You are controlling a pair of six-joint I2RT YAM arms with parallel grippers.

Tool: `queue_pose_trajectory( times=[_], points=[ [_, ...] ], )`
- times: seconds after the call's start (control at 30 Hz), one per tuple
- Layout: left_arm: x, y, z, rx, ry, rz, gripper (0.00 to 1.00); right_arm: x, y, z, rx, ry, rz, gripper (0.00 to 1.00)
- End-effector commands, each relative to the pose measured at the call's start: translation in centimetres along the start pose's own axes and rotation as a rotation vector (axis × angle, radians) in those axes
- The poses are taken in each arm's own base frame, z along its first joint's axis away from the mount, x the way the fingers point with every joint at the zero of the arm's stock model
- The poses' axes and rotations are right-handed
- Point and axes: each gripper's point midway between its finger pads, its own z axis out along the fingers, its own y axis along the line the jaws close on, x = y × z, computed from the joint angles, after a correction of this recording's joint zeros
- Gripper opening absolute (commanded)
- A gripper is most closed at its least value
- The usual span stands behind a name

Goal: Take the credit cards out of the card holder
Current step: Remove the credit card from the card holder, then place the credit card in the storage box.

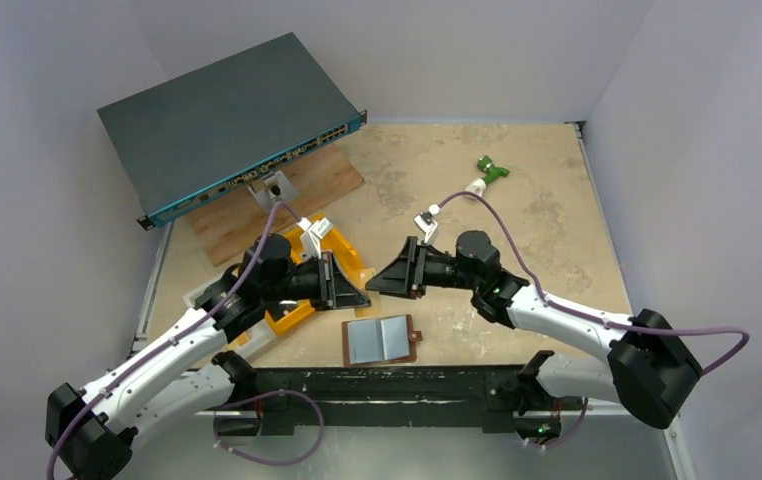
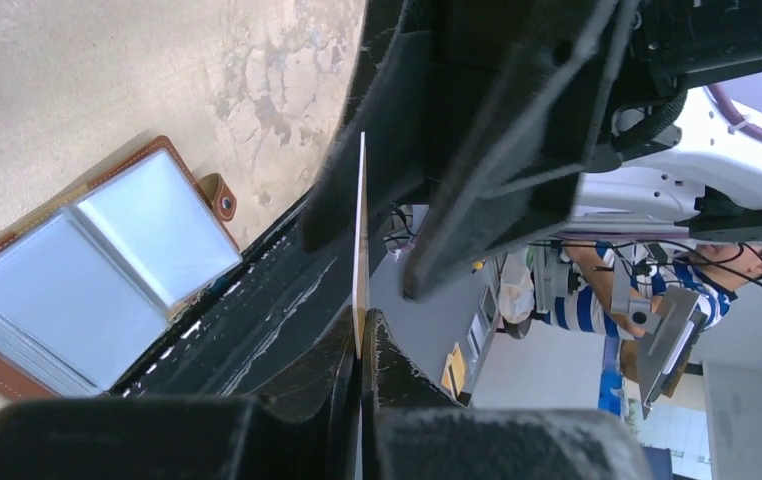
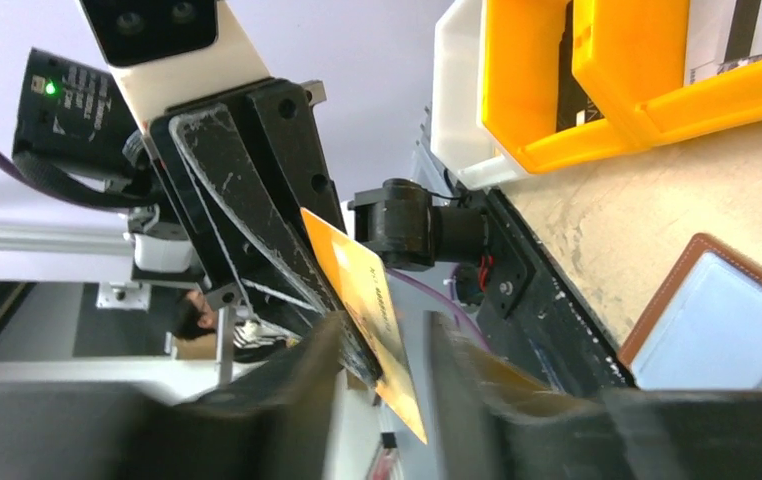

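Note:
The brown card holder (image 1: pixel 380 340) lies open and flat at the table's near edge, with pale grey-blue inner panels showing. It also shows in the left wrist view (image 2: pixel 87 280) and the right wrist view (image 3: pixel 727 320). My left gripper (image 2: pixel 361 330) is shut on a thin gold-orange credit card (image 3: pixel 367 300), seen edge-on in the left wrist view (image 2: pixel 361 240), and holds it above the table. My right gripper (image 3: pixel 382 340) is open, with its fingers either side of the card's free end. The two grippers meet tip to tip (image 1: pixel 369 290) just behind the holder.
A yellow plastic bin (image 1: pixel 342 255) sits under the left arm and also shows in the right wrist view (image 3: pixel 557 80). A dark network switch (image 1: pixel 227 120) rests on a wooden board (image 1: pixel 287 200) at the back left. A green and white plug (image 1: pixel 492 170) lies at the back right. A black rail (image 1: pixel 387 385) runs along the near edge.

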Motion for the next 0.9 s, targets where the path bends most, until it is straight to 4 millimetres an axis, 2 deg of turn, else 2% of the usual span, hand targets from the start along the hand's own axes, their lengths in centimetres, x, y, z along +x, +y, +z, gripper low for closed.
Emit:
queue_pose_trajectory(
  times=[0.0, 0.1, 0.17, 0.23, 0.4, 0.53, 0.73, 0.87],
  points=[
    [-0.3, 0.4, -0.1, -0.017, -0.022, 0.019, 0.0, -1.1, 1.9, 0.2, 0.022, -0.035, -0.099, 0.59],
    [-0.2, 1.3, -0.4, -0.076, -0.026, 0.019, 0.0, -1.7, 1.2, 0.0, 0.088, -0.069, -0.121, 0.85],
    [-0.3, 1.8, -0.7, -0.11, -0.034, 0.017, 0.0, -2.0, 0.6, -0.2, 0.127, -0.085, -0.127, 0.93],
    [-0.3, 2.2, -1.0, -0.143, -0.043, 0.024, 0.0, -2.2, 0.0, -0.4, 0.162, -0.099, -0.128, 0.97],
    [-0.4, 4.3, -2.7, -0.296, -0.079, 0.017, 0.0, -2.7, -2.1, -1.2, 0.279, -0.136, -0.136, 0.99],
    [-0.5, 6.3, -5.3, -0.471, -0.129, -0.006, 0.0, -3.2, -3.5, -2.0, 0.372, -0.161, -0.178, 0.99],
    [-0.2, 10.5, -11.8, -0.879, -0.193, -0.084, 0.0, -3.0, -5.2, -2.6, 0.44, -0.141, -0.235, 0.99],
    [-0.2, 12.2, -16.1, -1.096, -0.241, -0.131, 0.0, -3.1, -6.3, -2.7, 0.48, -0.131, -0.266, 0.99]
  ],
)
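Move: The left hand already grips the credit card. The white tray it heads for lies about 25 cm to its left, 5 cm ahead and some 18 cm below, with the yellow bin about 14 cm left and 15 cm ahead. From the left hand the open card holder lies about 3 cm right, 1 cm ahead and 19 cm down. The card's middle is about 2 cm left of the right hand and 2 cm back, level with it. Keeping its pinch on the card, the left hand first sinks about 4 cm, then sweeps ever faster to its left, some 13 cm in all, towards the white tray, its fingers tipping down and swinging forward some 45 degrees. The right hand, its fingers already parting around the card, opens wide and leaves the card to the left hand, then backs off right and a little forward while sinking towards the open card holder, fingertips tilting down. ##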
